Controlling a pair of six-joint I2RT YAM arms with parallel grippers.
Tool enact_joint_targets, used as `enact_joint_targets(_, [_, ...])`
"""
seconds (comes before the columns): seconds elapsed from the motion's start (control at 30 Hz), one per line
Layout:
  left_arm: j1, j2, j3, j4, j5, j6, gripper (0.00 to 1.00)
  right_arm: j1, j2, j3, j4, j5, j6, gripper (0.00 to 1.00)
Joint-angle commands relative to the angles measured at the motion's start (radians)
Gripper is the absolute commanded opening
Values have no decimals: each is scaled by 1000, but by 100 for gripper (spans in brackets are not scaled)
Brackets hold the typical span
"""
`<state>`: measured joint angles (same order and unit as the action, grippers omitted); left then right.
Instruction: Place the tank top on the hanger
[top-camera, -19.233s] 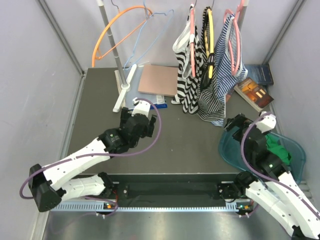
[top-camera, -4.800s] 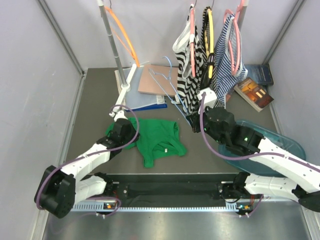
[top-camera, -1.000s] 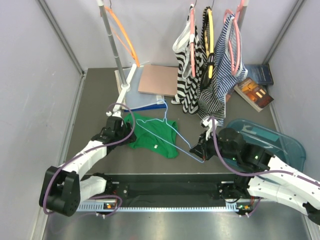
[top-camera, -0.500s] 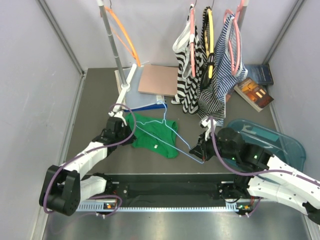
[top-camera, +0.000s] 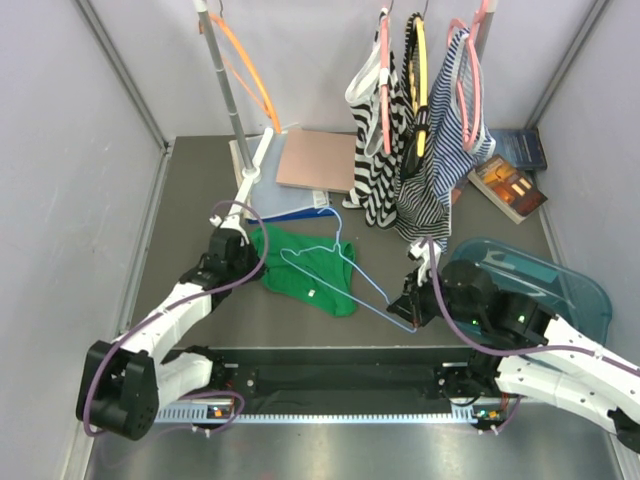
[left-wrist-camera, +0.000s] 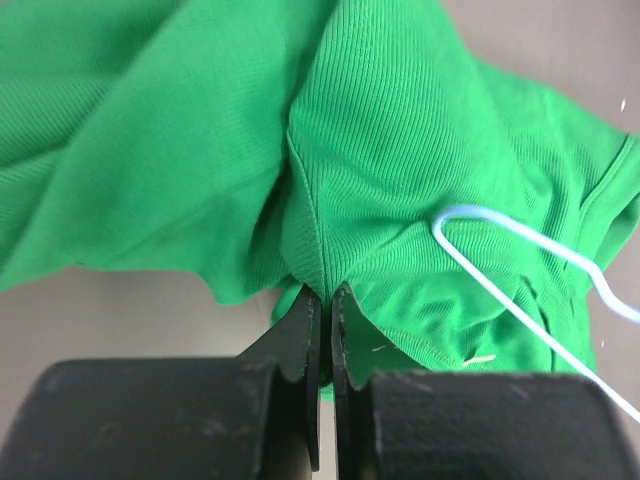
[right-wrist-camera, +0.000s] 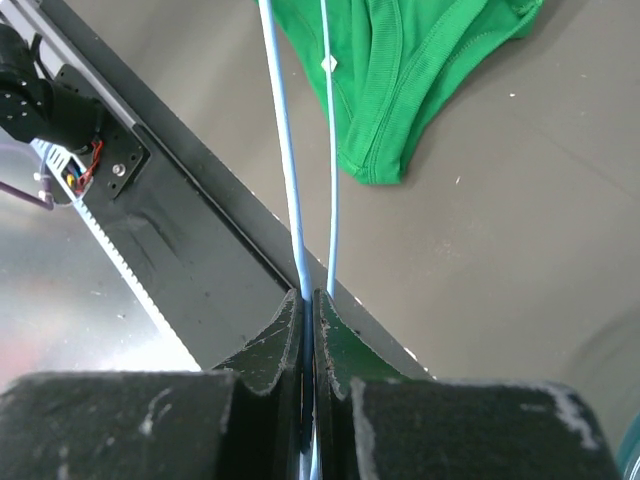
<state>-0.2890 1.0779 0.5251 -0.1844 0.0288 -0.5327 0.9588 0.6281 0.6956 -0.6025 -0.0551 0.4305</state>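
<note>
The bright-green tank top (top-camera: 305, 268) lies crumpled on the dark table left of centre. My left gripper (top-camera: 250, 258) is at its left edge. In the left wrist view its jaws (left-wrist-camera: 320, 292) are shut, pinching a fold of the green fabric (left-wrist-camera: 400, 150). The light-blue hanger (top-camera: 335, 268) lies slanted over the top, hook toward the back. Its near corner is clamped in my right gripper (top-camera: 406, 308). The right wrist view shows those jaws (right-wrist-camera: 308, 297) shut on the hanger's wire (right-wrist-camera: 283, 130), with the tank top (right-wrist-camera: 400, 70) beyond.
Striped tops on pink hangers (top-camera: 420, 130) hang at the back right. An orange hanger (top-camera: 250, 80) hangs on the pole at the back left. A brown board (top-camera: 315, 160), books (top-camera: 510, 185) and a teal bin (top-camera: 565, 285) lie around. The black front rail (top-camera: 340, 380) runs along the near edge.
My left gripper has closed onto the tank top's left edge. My right gripper has shifted the hanger slightly right and nearer.
</note>
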Motion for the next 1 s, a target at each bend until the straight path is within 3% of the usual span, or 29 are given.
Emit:
enact_joint_targets(0.0, [-1,-26,53,-4,-47,13,0,-3,-36,38,7,-17,31,0])
enact_joint_targets(0.4, [-1,-29,131,-43,-109,63,0,1,-28,22,47,-75,53,0])
enact_joint_targets(0.97, [-1,-90,211,-95,71,31,0,12,97,-61,394,-141,76,0])
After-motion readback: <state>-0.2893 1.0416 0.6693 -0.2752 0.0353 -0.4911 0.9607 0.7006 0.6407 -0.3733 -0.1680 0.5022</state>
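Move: The left gripper already pinches the tank top's edge. The hanger's free end hovers some 4 cm ahead of it and 6 cm to its right, about level; the tank top's body lies around 11 cm to its right and 6 cm lower, and the blue folder edge about 15 cm ahead, 10 cm right and 7 cm below. For the right gripper, holding the hanger's other corner, that pinched edge is roughly 31 cm left, 14 cm ahead and 11 cm below. Raise the pinched edge of the tank top with the left gripper about 5 cm, easing slightly forward and tipping the fingers up a little, grip kept shut. Keep the hanger clamped in the right gripper, draw back about a centimetre, then swing it left nearly 4 cm with a slight roll, sending its free end in under the lifted edge. ##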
